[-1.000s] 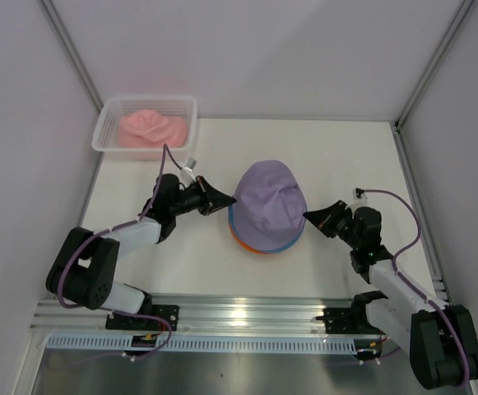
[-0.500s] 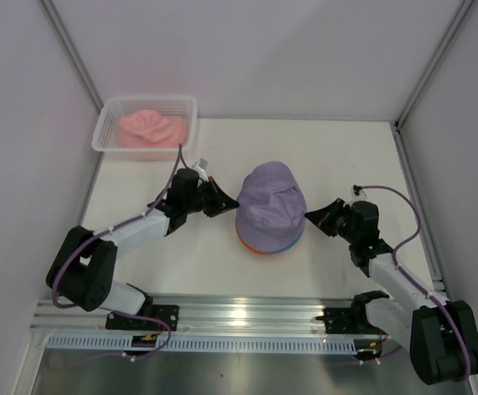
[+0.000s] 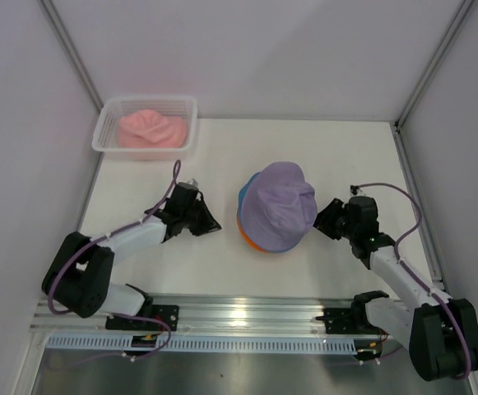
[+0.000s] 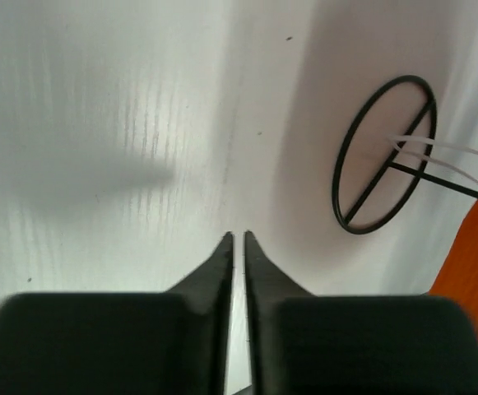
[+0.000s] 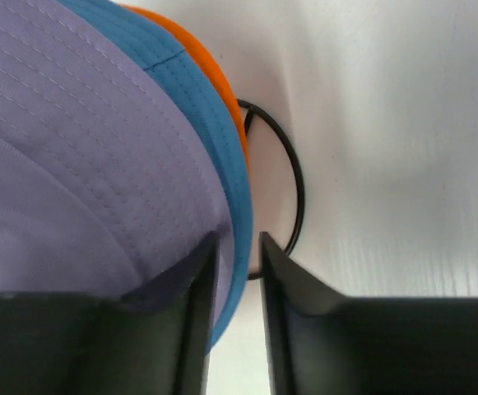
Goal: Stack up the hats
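The lavender-purple hat (image 3: 280, 200) tops a stack over the blue hat (image 3: 244, 216) and the orange hat (image 3: 257, 245) at mid table. The pale pink hat (image 3: 150, 127) lies in the white basket (image 3: 107, 123) at the back left. My left gripper (image 3: 211, 225) is shut and empty, left of the stack and apart from it; it shows low over the table in the left wrist view (image 4: 239, 237). My right gripper (image 3: 324, 219) is at the stack's right edge. In the right wrist view it (image 5: 239, 239) is slightly open at the purple (image 5: 82, 164) and blue (image 5: 222, 156) brims.
A thin black wire stand holds the stack; its ring base shows in the left wrist view (image 4: 345, 156) and the right wrist view (image 5: 298, 193). White walls enclose the table on three sides. The metal rail (image 3: 239, 313) runs along the near edge.
My left gripper has pulled back from the stack's left edge, down and left, with its jaws shut. The stack has tipped. My right gripper has opened a little at the brim.
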You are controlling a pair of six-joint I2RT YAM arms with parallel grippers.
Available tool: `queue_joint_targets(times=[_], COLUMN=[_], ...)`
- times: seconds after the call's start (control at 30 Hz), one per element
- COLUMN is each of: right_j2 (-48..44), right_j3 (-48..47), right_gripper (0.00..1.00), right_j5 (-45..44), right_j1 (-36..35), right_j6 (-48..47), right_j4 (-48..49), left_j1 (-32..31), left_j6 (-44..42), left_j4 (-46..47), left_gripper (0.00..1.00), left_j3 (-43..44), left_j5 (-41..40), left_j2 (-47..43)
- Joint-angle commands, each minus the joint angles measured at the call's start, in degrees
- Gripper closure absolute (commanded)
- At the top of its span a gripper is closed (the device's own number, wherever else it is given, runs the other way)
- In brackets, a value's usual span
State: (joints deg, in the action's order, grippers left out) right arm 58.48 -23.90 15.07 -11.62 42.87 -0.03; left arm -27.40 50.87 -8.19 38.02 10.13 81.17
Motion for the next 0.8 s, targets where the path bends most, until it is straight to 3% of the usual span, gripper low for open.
queue_joint_targets(times=[0.0,0.07,0.1,0.17,0.27,0.37,0.4,0.47,0.63,0.7,0.73,0.77], right_j2=[-5.19,-7.32,-8.28,-10.13,-10.14,-8.57,-8.12,-6.90,-2.76,0.21,1.19,2.07], right_j3=[-7.11,-13.41,-15.98,-24.06,-34.50,-41.46,-42.45,-43.77,-45.36,-46.84,-47.46,-48.16], right_gripper=[0.57,0.35,0.18,0.01,0.00,0.00,0.00,0.00,0.00,0.00,0.00,0.00], right_j5=[-2.41,-3.64,-5.91,-8.55,-13.39,-14.63,-14.72,-14.81,-12.79,-12.96,-13.48,-14.53], right_j1=[0.10,0.10,0.19,0.45,1.94,4.66,5.11,6.07,6.78,6.96,7.05,7.13], right_j6=[-7.00,-9.02,-11.04,-12.98,-16.85,-19.92,-20.89,-21.34,-21.16,-21.78,-22.21,-22.31], right_j4=[-12.60,-19.34,-21.65,-29.10,-37.11,-40.92,-41.10,-39.88,-32.16,-30.56,-29.68,-29.24], left_j1=[0.06,0.24,0.33,1.38,5.59,12.52,14.81,21.66,25.46,25.81,26.08,26.25], left_j6=[-5.34,-8.23,-9.29,-12.37,-16.50,-21.42,-22.12,-21.78,-25.19,-25.64,-24.95,-24.25], left_j4=[-2.78,-4.81,-7.08,-8.94,-12.90,-14.58,-15.01,-16.41,-19.84,-27.30,-30.19,-36.31], left_gripper=[0.83,0.71,0.63,0.55,0.46,0.19,0.02,0.00,0.01,0.01,0.01,0.04], left_j3=[3.28,6.08,7.67,11.88,16.90,24.19,29.78,34.20,63.24,72.24,86.03,90.69], left_j5=[-2.48,-3.71,-5.63,-6.79,-9.25,-12.50,-12.24,-10.57,-15.39,-17.76,-19.43,-22.23], left_j2=[-6.80,-9.43,-10.23,-12.25,-13.83,-13.15,-12.18,-9.20,9.41,21.93,26.37,30.50])
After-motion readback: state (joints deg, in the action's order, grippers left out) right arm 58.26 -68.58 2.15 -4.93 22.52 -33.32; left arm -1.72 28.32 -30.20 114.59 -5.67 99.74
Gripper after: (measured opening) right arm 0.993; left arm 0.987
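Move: Lying in the white basket, the pink hat is about 34 cm ahead and 25 cm left of the left hand, near its height; the basket's middle is some 35 cm ahead and 27 cm left. The purple hat on the stack sits about 15 cm right, 4 cm ahead and 8 cm above. From the right hand the pink hat is roughly 33 cm ahead and 51 cm left, 5 cm lower, the purple hat 11 cm left, 4 cm ahead and slightly higher. Rising from low beside the stack, the left hand climbs about 35 cm, swinging forward some 25 cm and left towards the pink hat's basket; its fingers go from shut to wide open and tilt up towards pointing forward. The right hand comes free of the brim, opens fully and lifts about 24 cm while drawing 8 cm right, then sinks slightly and eases forward. ##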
